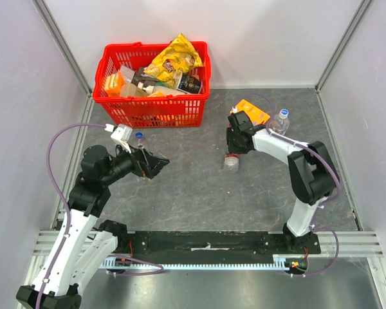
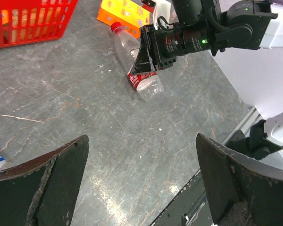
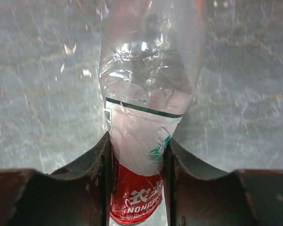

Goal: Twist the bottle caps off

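Note:
A red-labelled bottle (image 2: 152, 87) lies on its side on the grey table, and its red cap (image 2: 115, 27) points toward the orange box. My right gripper (image 3: 137, 155) is shut on this bottle (image 3: 148, 94), with both fingers (image 3: 92, 165) pressed against the label. From above, the right gripper (image 1: 232, 153) sits over the bottle (image 1: 231, 163) at mid table. A second bottle with a blue cap (image 1: 139, 136) lies on its side under my left gripper (image 1: 159, 164). The left gripper (image 2: 141, 141) hangs open over the table. A third clear bottle (image 1: 280, 122) stands at the back right.
A red basket (image 1: 154, 114) full of snack packets stands at the back left. An orange box (image 1: 252, 111) lies behind the right arm, beside the third bottle. Grey walls close in both sides. A metal rail (image 1: 206, 248) runs along the near edge.

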### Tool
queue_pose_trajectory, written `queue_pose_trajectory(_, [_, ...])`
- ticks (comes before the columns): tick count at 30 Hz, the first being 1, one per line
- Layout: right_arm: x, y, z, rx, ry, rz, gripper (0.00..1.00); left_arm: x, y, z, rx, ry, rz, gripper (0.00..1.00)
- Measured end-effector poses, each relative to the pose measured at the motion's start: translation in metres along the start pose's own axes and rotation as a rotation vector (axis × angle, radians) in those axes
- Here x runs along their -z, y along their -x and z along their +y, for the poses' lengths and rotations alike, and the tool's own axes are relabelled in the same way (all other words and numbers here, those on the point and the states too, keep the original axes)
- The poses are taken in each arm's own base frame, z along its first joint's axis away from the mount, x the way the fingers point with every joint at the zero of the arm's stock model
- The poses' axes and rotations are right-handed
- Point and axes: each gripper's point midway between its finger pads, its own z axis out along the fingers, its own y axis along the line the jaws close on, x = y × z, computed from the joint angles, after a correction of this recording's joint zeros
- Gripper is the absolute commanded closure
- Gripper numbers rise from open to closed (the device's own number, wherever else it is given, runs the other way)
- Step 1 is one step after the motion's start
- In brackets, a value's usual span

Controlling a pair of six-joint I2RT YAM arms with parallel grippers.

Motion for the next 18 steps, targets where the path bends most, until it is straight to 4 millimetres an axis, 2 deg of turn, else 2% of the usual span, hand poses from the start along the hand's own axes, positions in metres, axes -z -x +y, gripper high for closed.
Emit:
queue_pose_trajectory(3, [0.020, -0.012, -0.004, -0.003, 0.024, -0.005, 0.65, 0.001, -0.002, -0.005, -0.001, -0.029, 0.010, 0.00])
queue_pose_trajectory(5, [0.041, -0.012, -0.003, -0.007, 0.058, -0.036, 0.65, 0.002, -0.004, -0.010, -0.001, -0.054, 0.019, 0.00])
queue_pose_trajectory(10, [0.119, 0.014, 0.014, -0.032, 0.230, -0.240, 0.65, 0.001, -0.011, -0.020, 0.007, -0.123, 0.062, 0.00])
queue_pose_trajectory(12, [0.159, 0.026, 0.024, -0.044, 0.329, -0.355, 0.65, -0.002, -0.015, -0.025, 0.014, -0.169, 0.090, 0.00])
queue_pose_trajectory(14, [0.187, 0.031, 0.031, -0.048, 0.411, -0.438, 0.65, -0.009, -0.017, -0.028, 0.020, -0.220, 0.119, 0.00])
queue_pose_trajectory(16, [0.205, 0.030, 0.037, -0.050, 0.482, -0.492, 0.65, -0.018, -0.020, -0.030, 0.034, -0.271, 0.153, 0.00])
queue_pose_trajectory(18, [0.213, 0.027, 0.043, -0.053, 0.540, -0.517, 0.65, -0.029, -0.020, -0.034, 0.068, -0.334, 0.194, 0.00])
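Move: The red-capped bottle lies cap outward, already pinched near its label by the right hand, its middle about 3 cm ahead of that hand point. The open left gripper awaiting it is some 24 cm left, 16 cm back and 22 cm higher. An orange box lies about 14 cm ahead and 6 cm right of the right hand, a clear bottle 8 cm ahead and 14 cm right. From the left hand the red-capped bottle is about 19 cm ahead, 24 cm right, 23 cm down. The red-capped bottle, still pinched in the right hand, is raised about 20 cm off the table and drawn back some 9 cm, while that wrist tips up until the steeply down-pointing fingers face forward-left, only slightly down. The open left hand eases back a touch, then travels about 5 cm right towards the bottle, swinging some 20 degrees clockwise. ##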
